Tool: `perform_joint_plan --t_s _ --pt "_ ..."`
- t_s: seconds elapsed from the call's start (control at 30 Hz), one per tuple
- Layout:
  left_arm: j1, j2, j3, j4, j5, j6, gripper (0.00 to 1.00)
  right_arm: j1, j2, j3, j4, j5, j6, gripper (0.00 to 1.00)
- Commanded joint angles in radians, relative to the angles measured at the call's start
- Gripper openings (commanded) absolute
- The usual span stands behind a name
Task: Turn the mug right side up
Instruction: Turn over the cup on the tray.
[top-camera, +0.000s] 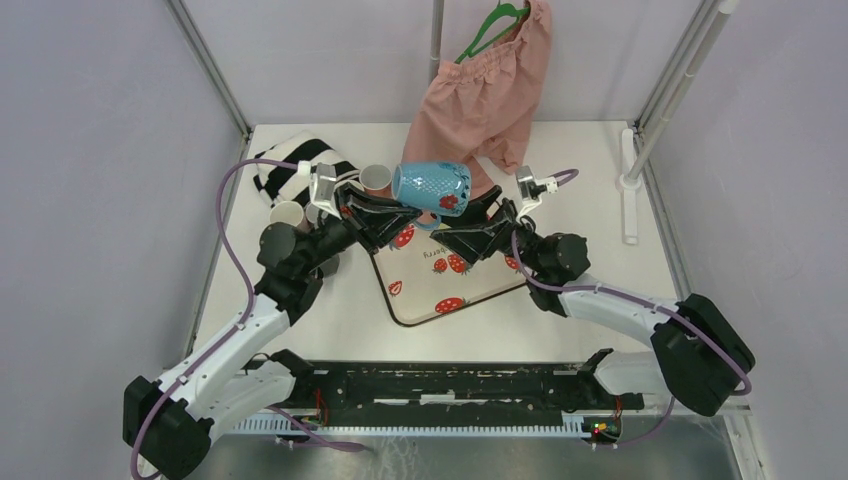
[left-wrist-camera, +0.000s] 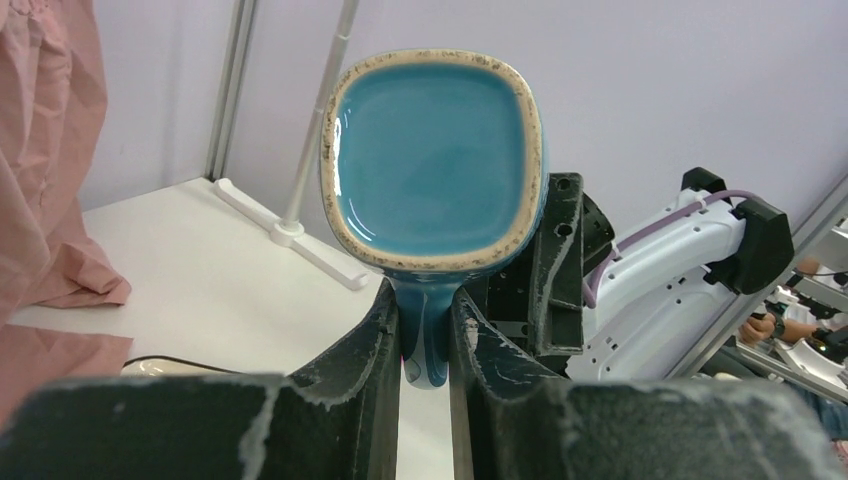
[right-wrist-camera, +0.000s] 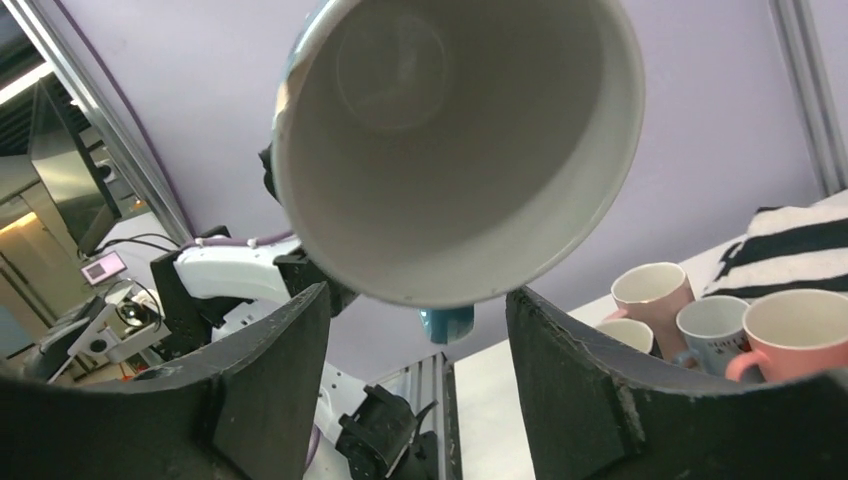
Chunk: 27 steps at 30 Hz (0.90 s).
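Note:
The blue dotted mug (top-camera: 432, 185) hangs on its side in the air above the tray, its mouth to the right. My left gripper (top-camera: 418, 213) is shut on the mug's handle (left-wrist-camera: 425, 345); the left wrist view looks at the glazed blue base (left-wrist-camera: 432, 150) just above the fingers (left-wrist-camera: 365, 370). My right gripper (top-camera: 478, 218) is open at the mug's mouth. In the right wrist view the white inside of the mug (right-wrist-camera: 450, 150) fills the top, with the two fingers (right-wrist-camera: 570, 370) spread wide below the rim, not gripping it.
A strawberry-print tray (top-camera: 440, 285) lies under the mug. Several other mugs (top-camera: 375, 178) (right-wrist-camera: 650, 295) and a striped cloth (top-camera: 290, 165) sit at the back left. A pink garment (top-camera: 490, 90) hangs at the back; a white stand (top-camera: 628, 180) is at the right.

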Motion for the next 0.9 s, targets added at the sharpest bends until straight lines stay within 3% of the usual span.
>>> perform_joint_plan --t_s 0.0,0.57,0.87 --pt "0.000 -0.031 0.007 0.152 0.023 -0.055 0.02 0.013 0.040 0.075 0.095 -0.001 0.051 0.69" --pt "-0.001 0.001 0.013 0.180 0.055 -0.081 0.02 0.038 0.136 0.179 0.118 -0.029 0.074 0.51" --pt "-0.002 0.008 0.017 0.171 0.062 -0.084 0.02 0.041 0.154 0.201 0.129 -0.026 0.084 0.35"
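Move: My left hand already holds the blue mug by its handle, with the mug on its side: the body's middle is about 5 cm above those fingers, 3 cm to their right and 2 cm ahead. For my open right hand the handle lies roughly 4 cm left, 1 cm ahead and 2 cm up. The mug body hangs some 7 cm above that hand, 3 cm left and 3 cm ahead. The tray's middle is some 30 cm below it, 8 cm ahead and 4 cm right. I slide my right hand under the mug's rim towards the handle, about 3 cm left and 2 cm up, slowing as it arrives. I narrow its fingers from wide to roughly half that gap around the handle, still not shut. My left hand keeps its pinch on the handle, rising only about a centimetre. ##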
